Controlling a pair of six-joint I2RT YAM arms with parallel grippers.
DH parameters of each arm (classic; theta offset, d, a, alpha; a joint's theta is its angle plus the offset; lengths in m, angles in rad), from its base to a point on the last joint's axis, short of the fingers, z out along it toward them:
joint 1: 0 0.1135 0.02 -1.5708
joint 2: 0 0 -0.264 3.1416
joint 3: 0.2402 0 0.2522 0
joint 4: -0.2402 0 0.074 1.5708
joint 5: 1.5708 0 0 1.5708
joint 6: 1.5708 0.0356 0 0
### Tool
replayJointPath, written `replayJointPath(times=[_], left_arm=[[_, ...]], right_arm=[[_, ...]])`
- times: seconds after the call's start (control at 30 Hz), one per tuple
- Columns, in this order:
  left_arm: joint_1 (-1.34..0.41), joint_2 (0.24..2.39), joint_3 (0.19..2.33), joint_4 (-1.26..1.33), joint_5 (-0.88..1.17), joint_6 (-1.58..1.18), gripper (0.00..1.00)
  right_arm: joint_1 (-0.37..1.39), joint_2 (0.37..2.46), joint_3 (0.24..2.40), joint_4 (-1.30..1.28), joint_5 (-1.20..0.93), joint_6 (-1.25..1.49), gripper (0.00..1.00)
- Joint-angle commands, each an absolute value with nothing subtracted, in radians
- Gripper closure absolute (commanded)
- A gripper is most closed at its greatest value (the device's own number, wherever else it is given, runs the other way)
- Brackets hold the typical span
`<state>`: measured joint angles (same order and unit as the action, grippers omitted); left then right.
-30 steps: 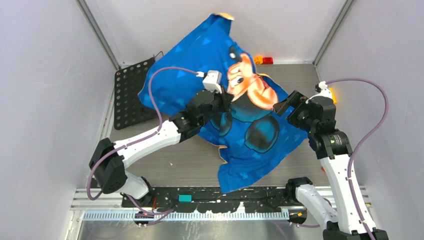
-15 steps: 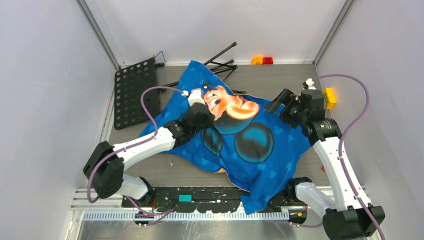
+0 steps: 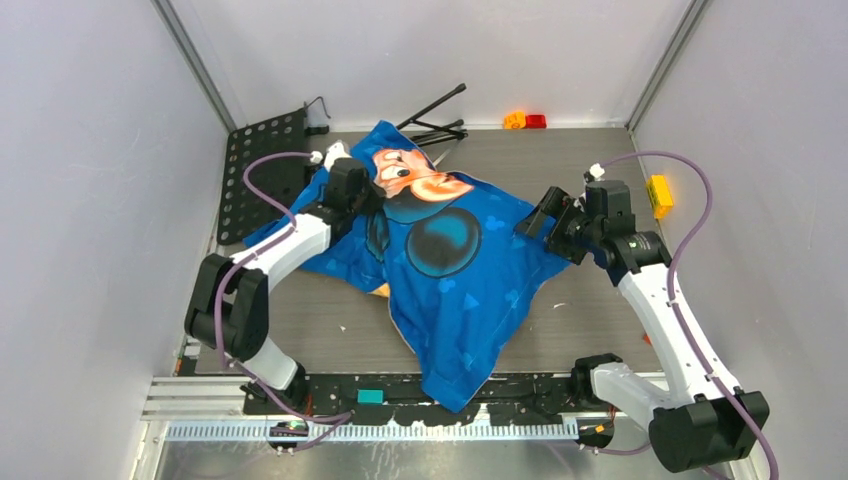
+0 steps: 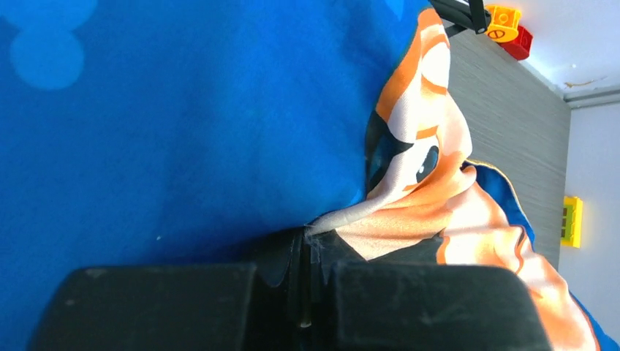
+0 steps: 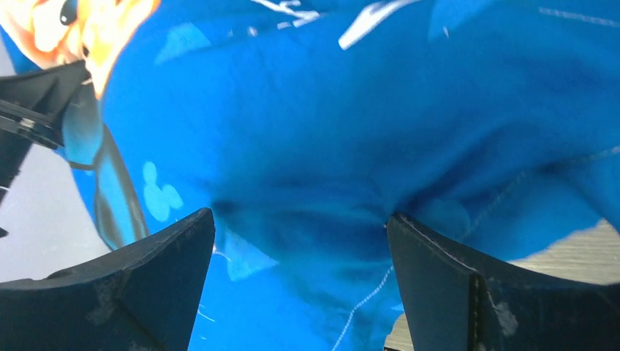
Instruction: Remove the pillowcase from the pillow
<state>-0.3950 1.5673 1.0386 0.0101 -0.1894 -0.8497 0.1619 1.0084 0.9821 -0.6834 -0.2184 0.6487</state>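
The blue pillowcase [image 3: 450, 290] with the cartoon mouse print hangs spread and rumpled over the table, one corner hanging over the near rail. A sliver of its orange-yellow reverse [image 3: 381, 291] peeks out at its left edge. My left gripper [image 3: 368, 192] is shut on a fold by the mouse's face; in the left wrist view the fabric [image 4: 409, 219] is pinched where the jaws meet [image 4: 313, 245]. My right gripper [image 3: 535, 220] stands open at the cloth's right edge, with blue fabric [image 5: 329, 131] bulging between its wide-set fingers [image 5: 300, 223]. The pillow is hidden or out of view.
A black perforated plate [image 3: 262, 175] lies at the back left, partly under the cloth. Black folded rods [image 3: 440, 112] lie behind the cloth. Orange and red bricks [image 3: 525, 121] sit against the back wall, a yellow brick [image 3: 659, 194] at the right. Walls close in on three sides.
The pillowcase, held high a second ago, has come down lower but is still held up off the table by my left gripper. My left gripper carried it down and leftward. The right gripper edged left, staying open.
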Motion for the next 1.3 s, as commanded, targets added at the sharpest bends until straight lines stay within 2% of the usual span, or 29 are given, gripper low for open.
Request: replayJointPath(times=[0.0,0.1,0.17,0.2,0.23,0.27,0.33,0.4,0.5,0.57,0.7,0.83,0.93,1.07,1.1,1.13,1.23,1.27], left_arm=[[-0.326,1.649,1.101,-0.036,-0.38,-0.75,1.0],[-0.326,1.659,1.107,-0.034,-0.31,-0.734,1.0],[-0.326,1.642,1.097,-0.037,-0.259,-0.72,0.95],[-0.328,1.624,1.088,-0.04,-0.237,-0.714,0.87],[-0.331,1.602,1.077,-0.043,-0.224,-0.706,0.73],[-0.337,1.576,1.068,-0.047,-0.218,-0.695,0.53],[-0.347,1.513,1.076,-0.097,-0.204,-0.644,0.26],[-0.352,1.466,1.123,-0.211,-0.206,-0.61,0.14],[-0.353,1.401,1.204,-0.401,-0.23,-0.604,0.09],[-0.353,1.343,1.223,-0.506,-0.26,-0.623,0.06],[-0.353,1.155,1.171,-0.594,-0.31,-0.604,0.01],[-0.321,1.038,1.148,-0.719,-0.364,-0.555,0.0],[-0.272,1.003,1.121,-0.802,-0.326,-0.569,0.0],[-0.234,0.949,1.029,-0.792,-0.221,-0.626,0.0],[-0.231,0.932,1.002,-0.773,-0.21,-0.645,0.0],[-0.229,0.915,0.976,-0.753,-0.202,-0.661,0.0],[-0.227,0.897,0.945,-0.738,-0.188,-0.688,0.0],[-0.227,0.899,0.948,-0.746,-0.188,-0.689,0.0]], right_arm=[[0.167,0.989,0.988,-0.785,-0.166,0.627,0.08],[0.166,0.943,0.988,-0.854,-0.123,0.626,0.07],[0.167,0.902,0.995,-0.899,-0.083,0.625,0.06],[0.167,0.881,1.002,-0.922,-0.062,0.625,0.06],[0.167,0.861,1.009,-0.944,-0.046,0.628,0.06],[0.166,0.837,1.015,-0.966,-0.035,0.634,0.06],[0.167,0.776,0.999,-0.975,-0.051,0.651,0.06],[0.167,0.739,0.968,-0.971,-0.103,0.663,0.05],[0.172,0.755,0.948,-0.988,-0.235,0.648,0.05],[0.212,0.745,0.939,-0.987,-0.243,0.649,0.05],[0.387,0.715,0.902,-0.969,-0.14,0.701,0.05],[0.59,0.732,0.81,-0.948,-0.025,0.807,0.05],[0.717,0.732,0.736,-0.909,0.092,0.882,0.05],[0.811,0.769,0.648,-0.813,0.136,0.93,0.05],[0.822,0.783,0.63,-0.776,0.135,0.933,0.07],[0.825,0.796,0.619,-0.735,0.126,0.927,0.17],[0.826,0.817,0.674,-0.692,0.12,0.905,0.62],[0.826,0.814,0.719,-0.706,0.129,0.894,0.73]])
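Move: The pillowcase's near lobe, where its right edge narrows, lies some 15 cm back, 6 cm left and 12 cm below the right hand. From that hand, the big dark foot print is about 20 cm left, 3 cm back and 12 cm below. The left hand still grips the far-left part by the printed face. From it, the left-near edge lies roughly 14 cm back, 8 cm left and 12 cm below, and the perforated board 21 cm left, 2 cm ahead, 14 cm lower. The pillowcase's far-left cloth is let go as the left fingers open wide; that hand lifts off, swings back and left some 20 cm over the left-near edge, rising first, then sinking, its left side rolling up. The near lobe is where the right hand goes: back about 15 cm, drifting right then left, and down onto it, turning a little counter-clockwise and tipping down, its open fingers starting to pinch the cloth. ##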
